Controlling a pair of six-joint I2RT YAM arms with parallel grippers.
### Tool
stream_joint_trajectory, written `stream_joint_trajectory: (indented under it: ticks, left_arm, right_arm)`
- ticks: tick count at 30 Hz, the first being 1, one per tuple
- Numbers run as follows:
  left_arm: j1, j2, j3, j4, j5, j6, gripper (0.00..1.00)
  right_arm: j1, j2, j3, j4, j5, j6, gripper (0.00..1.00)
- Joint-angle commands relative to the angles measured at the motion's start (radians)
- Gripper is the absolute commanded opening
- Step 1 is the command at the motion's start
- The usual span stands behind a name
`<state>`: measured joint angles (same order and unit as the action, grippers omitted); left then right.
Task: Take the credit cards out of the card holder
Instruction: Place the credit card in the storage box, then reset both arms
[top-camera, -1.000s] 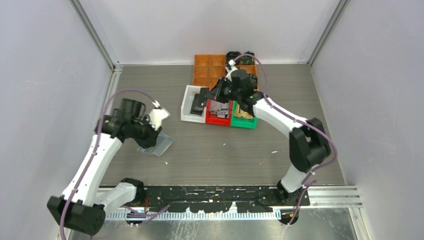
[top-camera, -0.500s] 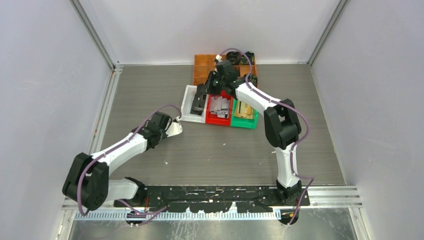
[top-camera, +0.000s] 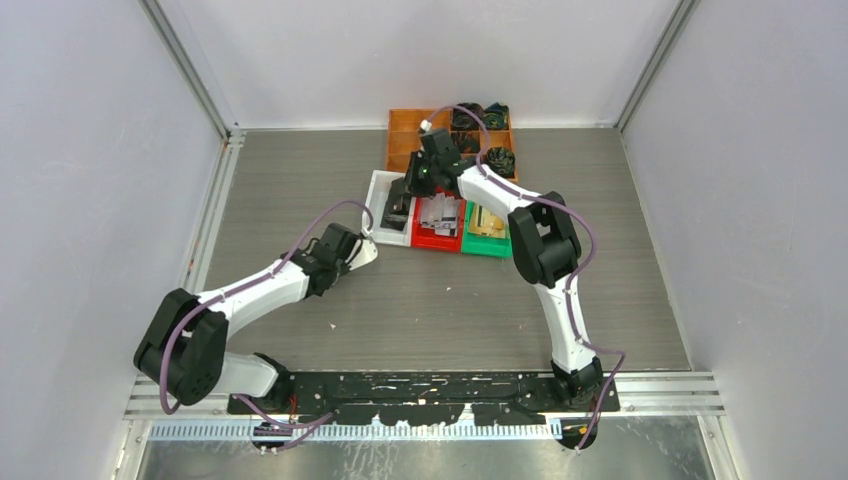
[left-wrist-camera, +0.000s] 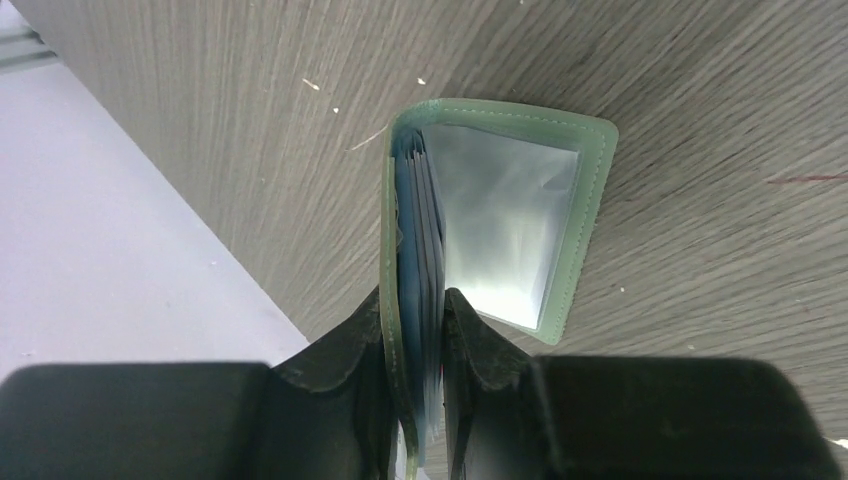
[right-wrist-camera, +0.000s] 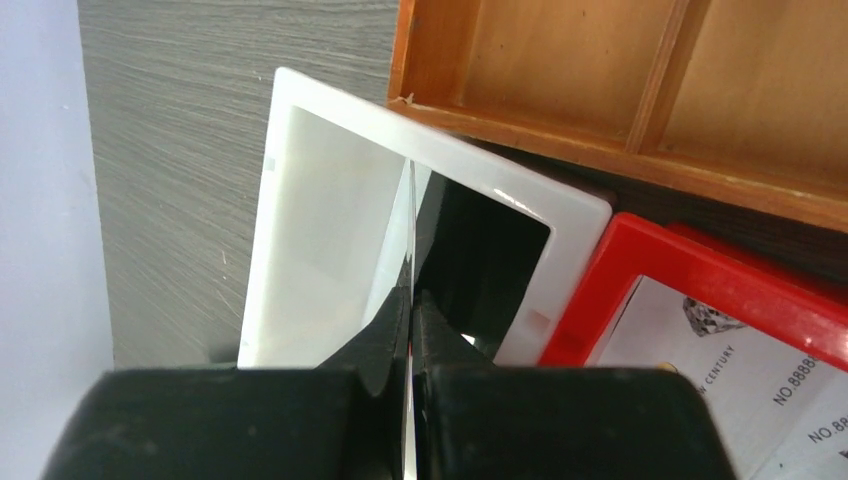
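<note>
My left gripper (left-wrist-camera: 413, 300) is shut on the card holder (left-wrist-camera: 500, 215), a sage-green wallet. One cover and the bluish pockets are pinched between the fingers, and the other flap hangs open to the right. In the top view the left gripper (top-camera: 352, 252) holds the card holder (top-camera: 363, 250) low over the table, in front of the bins. My right gripper (right-wrist-camera: 411, 298) is shut on a thin credit card (right-wrist-camera: 411, 225), seen edge-on over the white bin (right-wrist-camera: 300, 200). The right gripper (top-camera: 415, 180) hangs above that white bin (top-camera: 378, 222). A black card (right-wrist-camera: 480, 250) lies inside it.
A red bin (top-camera: 437, 238) with silvery-white cards (right-wrist-camera: 720, 340) and a green bin (top-camera: 487, 243) with gold-tan cards stand right of the white bin. An orange compartment tray (top-camera: 415, 135) behind them holds dark fabric bundles (top-camera: 497, 160). Grey walls close in the table.
The left arm swung right and down with the card holder, from the table's left toward the bins. The right arm carried its card back and left, over the white bin.
</note>
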<state>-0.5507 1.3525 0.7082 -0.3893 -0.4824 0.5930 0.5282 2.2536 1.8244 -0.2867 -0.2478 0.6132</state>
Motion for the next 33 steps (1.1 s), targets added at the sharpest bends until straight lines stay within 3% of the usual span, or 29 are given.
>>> stream_joint_trajectory:
  ticks: [1,3,5,8,11,17,24,27,33]
  left_arm:
    - [-0.008,-0.024,-0.025,0.034,-0.018,-0.056,0.06]
    - [-0.011,-0.024,-0.050,0.086,-0.059,-0.041,0.09]
    - [-0.023,-0.022,-0.061,0.094,-0.071,-0.049,0.23]
    - [-0.055,-0.030,-0.042,0.019,-0.055,-0.124,0.31]
    - [-0.082,-0.043,-0.015,-0.059,-0.008,-0.198,0.40]
    - [-0.082,-0.120,0.025,-0.190,0.253,-0.322,0.63]
    - [-0.079,-0.193,-0.005,-0.200,0.434,-0.305,0.95]
    - [-0.064,-0.196,0.026,-0.234,0.514,-0.291,0.99]
    - [-0.021,-0.206,0.057,-0.262,0.600,-0.276,0.98]
  right_arm:
    - [0.001,-0.015,0.051,0.003,0.028,-0.039,0.01]
    - [0.001,-0.025,0.044,0.001,0.038,-0.039,0.03]
    - [0.000,-0.041,0.035,-0.001,0.053,-0.040,0.15]
    - [0.000,-0.077,0.018,-0.007,0.077,-0.043,0.21]
    - [0.001,-0.127,-0.010,0.001,0.109,-0.054,0.35]
    - [0.001,-0.220,-0.055,0.011,0.134,-0.077,0.42]
    - [0.001,-0.397,-0.193,0.057,0.133,-0.081,0.46]
    - [0.000,-0.499,-0.302,0.099,0.168,-0.094,0.53]
    - [-0.030,-0.706,-0.481,0.107,0.237,-0.106,0.56]
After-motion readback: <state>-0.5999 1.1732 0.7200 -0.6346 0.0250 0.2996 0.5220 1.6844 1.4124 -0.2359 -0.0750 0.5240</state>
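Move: Over the far part of the white box, the right hand holds the black card, with the box's middle about 4 cm back, 3 cm left and 4 cm below. The red box's middle is some 6 cm back and 7 cm right, and the orange tray's about 9 cm ahead and 10 cm right. The left hand holds the card holder, its set-down spot about 2 cm back and 6 cm below; the white box is roughly 11 cm ahead and 18 cm right of that hand. Opening almost in place, the right fingers let go of the black card, then the hand rises some 13 cm while drawing back and right over the red box, its fingertips tipping up. Meanwhile the left hand eases down and back, opens wide to free the card holder and backs off to the right, about 11 cm in all, rolling its left side down some 30 degrees. ##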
